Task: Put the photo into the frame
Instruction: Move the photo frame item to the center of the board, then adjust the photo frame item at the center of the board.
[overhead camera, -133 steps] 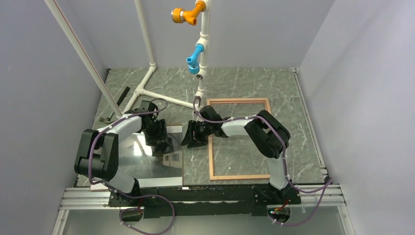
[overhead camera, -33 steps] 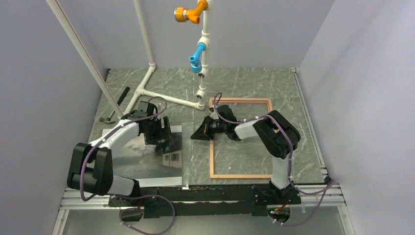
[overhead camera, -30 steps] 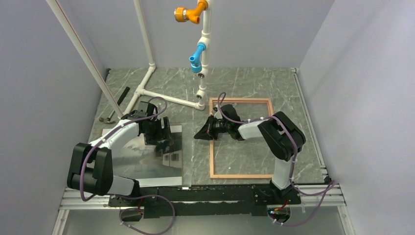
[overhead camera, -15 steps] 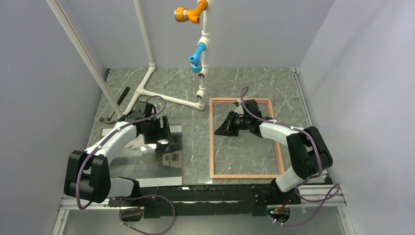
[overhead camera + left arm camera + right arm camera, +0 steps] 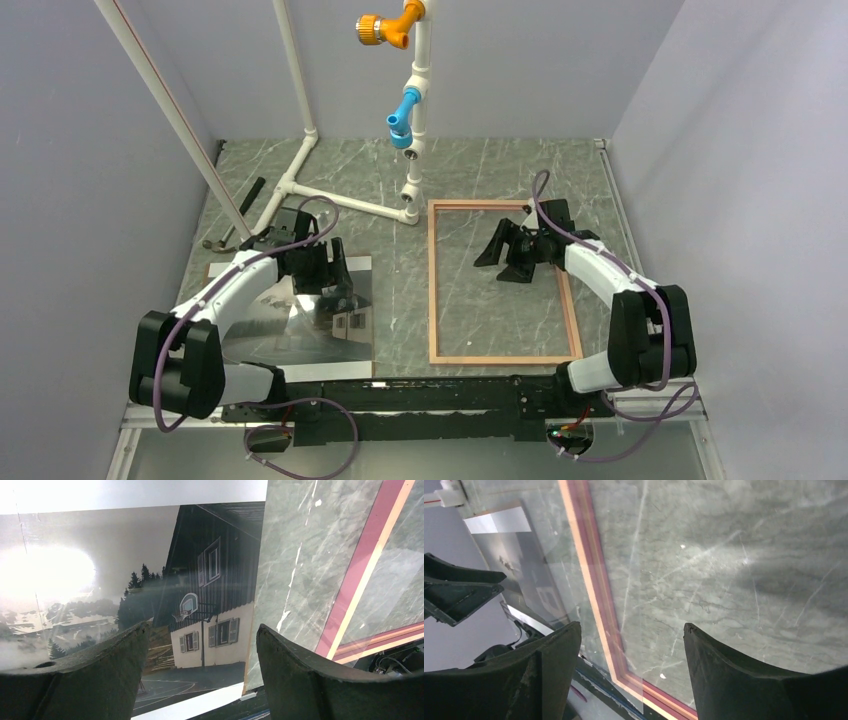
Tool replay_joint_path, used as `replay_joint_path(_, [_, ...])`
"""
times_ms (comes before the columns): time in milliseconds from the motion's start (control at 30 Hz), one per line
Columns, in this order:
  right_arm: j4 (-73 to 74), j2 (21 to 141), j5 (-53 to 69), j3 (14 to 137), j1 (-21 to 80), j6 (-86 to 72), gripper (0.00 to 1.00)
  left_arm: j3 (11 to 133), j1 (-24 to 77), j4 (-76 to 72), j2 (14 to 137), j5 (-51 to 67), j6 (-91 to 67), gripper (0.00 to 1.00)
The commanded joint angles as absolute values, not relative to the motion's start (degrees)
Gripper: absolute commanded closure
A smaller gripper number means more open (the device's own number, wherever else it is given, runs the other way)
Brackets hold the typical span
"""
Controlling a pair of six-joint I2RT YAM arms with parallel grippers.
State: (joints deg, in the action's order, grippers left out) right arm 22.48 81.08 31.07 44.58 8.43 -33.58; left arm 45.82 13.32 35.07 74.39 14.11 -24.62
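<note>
The photo (image 5: pixel 300 330) lies flat at the left of the table, glossy, with a white house (image 5: pixel 210 635) and a white margin. My left gripper (image 5: pixel 338 288) hovers over its right part. In the left wrist view this gripper (image 5: pixel 202 672) is open and holds nothing, with the photo's (image 5: pixel 125 580) right edge between its fingers. The frame (image 5: pixel 432 290) lies flat to the right, tan wood up, pink on its inner rail (image 5: pixel 596 595). My right gripper (image 5: pixel 497 262) hangs over the frame's upper right interior. In the right wrist view it (image 5: pixel 631 672) is open and empty.
A white pipe stand (image 5: pixel 330 192) with an orange fitting (image 5: pixel 385 27) and a blue fitting (image 5: pixel 400 115) rises behind the frame's far left corner. A dark hammer-like tool (image 5: pixel 232 225) lies at the far left. A brown board corner (image 5: pixel 212 271) shows beside the photo.
My right gripper swung right from the frame's left rail to over the frame's interior and opened. The left arm shifted only slightly above the photo.
</note>
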Motion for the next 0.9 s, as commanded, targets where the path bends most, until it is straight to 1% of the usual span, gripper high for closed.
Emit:
replay_joint_path(0, [23.89,81.92,31.04,51.39,8.31,-27.7,0.22,45.08,13.27,35.52,72.16,14.56,-23.29,0.19])
replay_joint_path(200, [22.68,90.74,39.15,58.91,8.72,-22.17,0.21,43.27,13.27,35.85,70.28,16.23,-22.76,0.2])
replay_joint_path(367, [25.95,99.28,41.83,69.32,9.75,-16.9,0.2,41.95,13.27,35.8,69.56,19.0,-21.01,0.2])
replay_joint_path(567, [27.91,110.45,46.2,77.68,11.44,-14.27,0.21,42.06,13.43,36.17,67.93,20.54,-20.51,0.2])
replay_joint_path(667, [29.9,114.74,48.11,81.01,13.52,-11.7,0.22,42.27,13.51,36.6,67.6,20.74,-20.24,0.2])
replay_joint_path(867, [32.83,119.82,52.35,84.05,16.39,-7.86,0.28,42.36,13.67,36.7,68.29,21.35,-20.17,0.2])
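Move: The frame's left bar, which the open right hand goes for, lies roughly 12 cm to that hand's left, its middle some 3 cm farther out and about 8 cm below. Beyond the bar, the white pipe's near elbow is about 19 cm ahead and 17 cm left of the right hand; the photo lies some 40 cm left and 8 cm back. From the left hand, the same bar is about 20 cm right and 5 cm ahead. The frame's left bar is approached over its farther half by the right hand, which first reaches forward about 10 cm, rising slightly, then swings left and sinks, fingers kept wide open, wrist turning some 30 degrees counter-clockwise. The left hand, also open, draws back about 3 cm above the photo. ##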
